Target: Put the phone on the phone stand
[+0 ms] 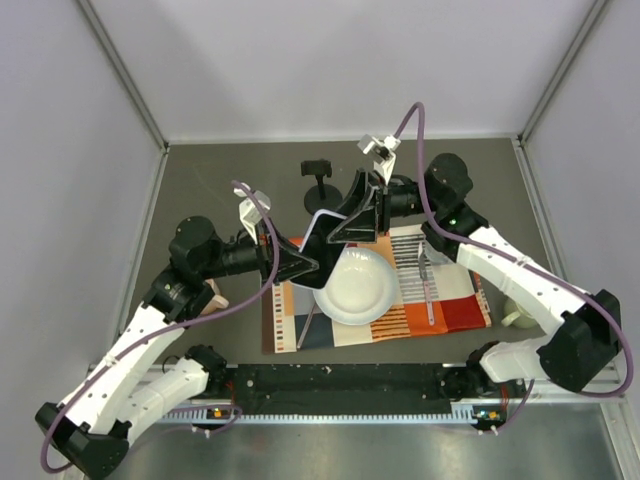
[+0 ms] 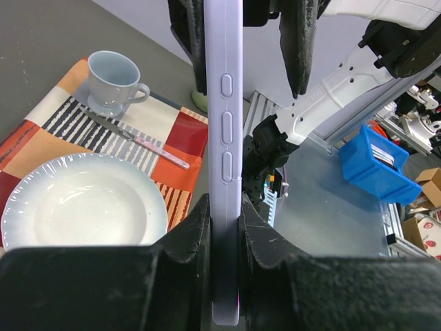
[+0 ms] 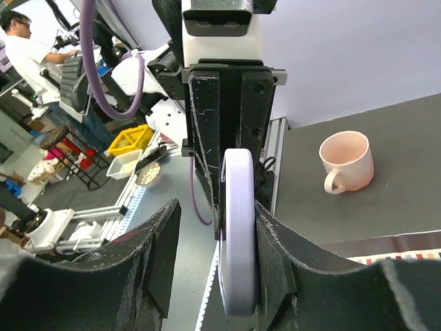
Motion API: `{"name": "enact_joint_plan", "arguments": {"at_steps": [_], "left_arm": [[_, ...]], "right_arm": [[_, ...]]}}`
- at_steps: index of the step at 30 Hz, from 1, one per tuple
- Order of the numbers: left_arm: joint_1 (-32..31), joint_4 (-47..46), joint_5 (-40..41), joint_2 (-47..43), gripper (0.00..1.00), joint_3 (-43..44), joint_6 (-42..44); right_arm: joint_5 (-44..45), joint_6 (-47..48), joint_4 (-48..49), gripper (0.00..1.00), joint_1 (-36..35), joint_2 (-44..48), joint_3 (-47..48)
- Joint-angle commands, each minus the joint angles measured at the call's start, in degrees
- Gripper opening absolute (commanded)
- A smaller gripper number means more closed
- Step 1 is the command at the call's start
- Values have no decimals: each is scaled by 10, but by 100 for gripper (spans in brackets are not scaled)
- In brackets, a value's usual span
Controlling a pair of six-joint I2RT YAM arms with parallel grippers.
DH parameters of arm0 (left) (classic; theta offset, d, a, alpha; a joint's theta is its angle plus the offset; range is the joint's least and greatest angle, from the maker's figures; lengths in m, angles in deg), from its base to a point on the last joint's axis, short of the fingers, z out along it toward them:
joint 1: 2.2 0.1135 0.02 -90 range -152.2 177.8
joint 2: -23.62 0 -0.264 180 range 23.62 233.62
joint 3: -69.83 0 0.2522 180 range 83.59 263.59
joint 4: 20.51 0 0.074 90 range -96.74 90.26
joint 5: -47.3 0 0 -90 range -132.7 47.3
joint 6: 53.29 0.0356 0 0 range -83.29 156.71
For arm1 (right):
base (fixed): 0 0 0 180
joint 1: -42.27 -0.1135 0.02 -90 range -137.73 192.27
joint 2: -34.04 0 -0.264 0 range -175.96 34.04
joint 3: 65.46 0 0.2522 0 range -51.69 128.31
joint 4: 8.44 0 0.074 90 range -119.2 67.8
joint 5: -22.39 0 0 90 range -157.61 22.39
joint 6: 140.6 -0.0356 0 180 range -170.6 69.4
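Note:
The phone hangs in the air over the placemat, between the two arms. It is slim with a pale lavender edge. My left gripper is shut on its lower end, both pads pressed to its faces. My right gripper stands open around the other end of the phone. Its right finger touches the phone and its left finger stands apart with a clear gap. The black phone stand, a disc base with a short cradle arm, sits on the table behind the grippers.
A white plate lies on the striped placemat, with a knife beside it. A pink mug stands by the left arm. A pale blue-grey cup sits at the placemat's right end.

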Motion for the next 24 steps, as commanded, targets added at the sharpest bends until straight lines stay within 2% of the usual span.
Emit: {"name": "enact_joint_plan", "arguments": {"at_steps": [1, 6, 10, 11, 12, 13, 18, 19, 20, 21, 23, 24], "left_arm": [[0, -74, -13, -1, 0, 21, -6], [0, -79, -25, -1, 0, 20, -2], [0, -75, -29, -4, 0, 20, 3], [0, -74, -29, -4, 0, 20, 3], [0, -73, -29, -3, 0, 20, 3], [0, -72, -31, -2, 0, 20, 4], [0, -59, -22, -1, 0, 29, 15], [0, -25, -18, 2, 2, 36, 17], [0, -8, -5, 5, 18, 43, 21], [0, 5, 3, 10, 28, 57, 25], [0, 31, 31, 13, 46, 67, 27], [0, 37, 49, 12, 79, 74, 24]], "right_arm": [[-27, -5, 36, 42, -6, -9, 6], [-48, -4, 38, 29, -6, -12, 3], [-57, 1, 37, 25, -7, -10, -1], [-59, 3, 39, 20, -6, -7, -3], [-60, 3, 46, 5, -6, -5, -4], [-60, 3, 50, 0, -7, -3, -7], [-53, -20, 92, 0, -7, 18, -37], [-45, -4, 77, 0, -7, 25, -41], [-34, 17, 45, 0, -7, 32, -40], [-7, 46, 7, 0, -7, 48, -37], [35, 143, -129, 0, -7, 66, -19], [86, 176, -172, 0, -7, 84, -10]]}}
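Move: The phone, still gripped low down by the left fingers, has its middle about 3 cm above and 1 cm right of the left hand, 1 cm ahead. From the open right hand it is some 3 cm below, 1 cm to the left and 1 cm back. The phone stand is roughly 23 cm ahead of the right hand, 2 cm left and 29 cm lower; the plate's middle is about 4 cm ahead, 5 cm right and 37 cm below. The right fingers shut on the upper part of the phone from the robot's right, the right hand sinking by about 2.5 cm altogether and still going down once they have closed. The left hand stays in place with its hold until the very end, then opens its fingers and lets go of the phone. ##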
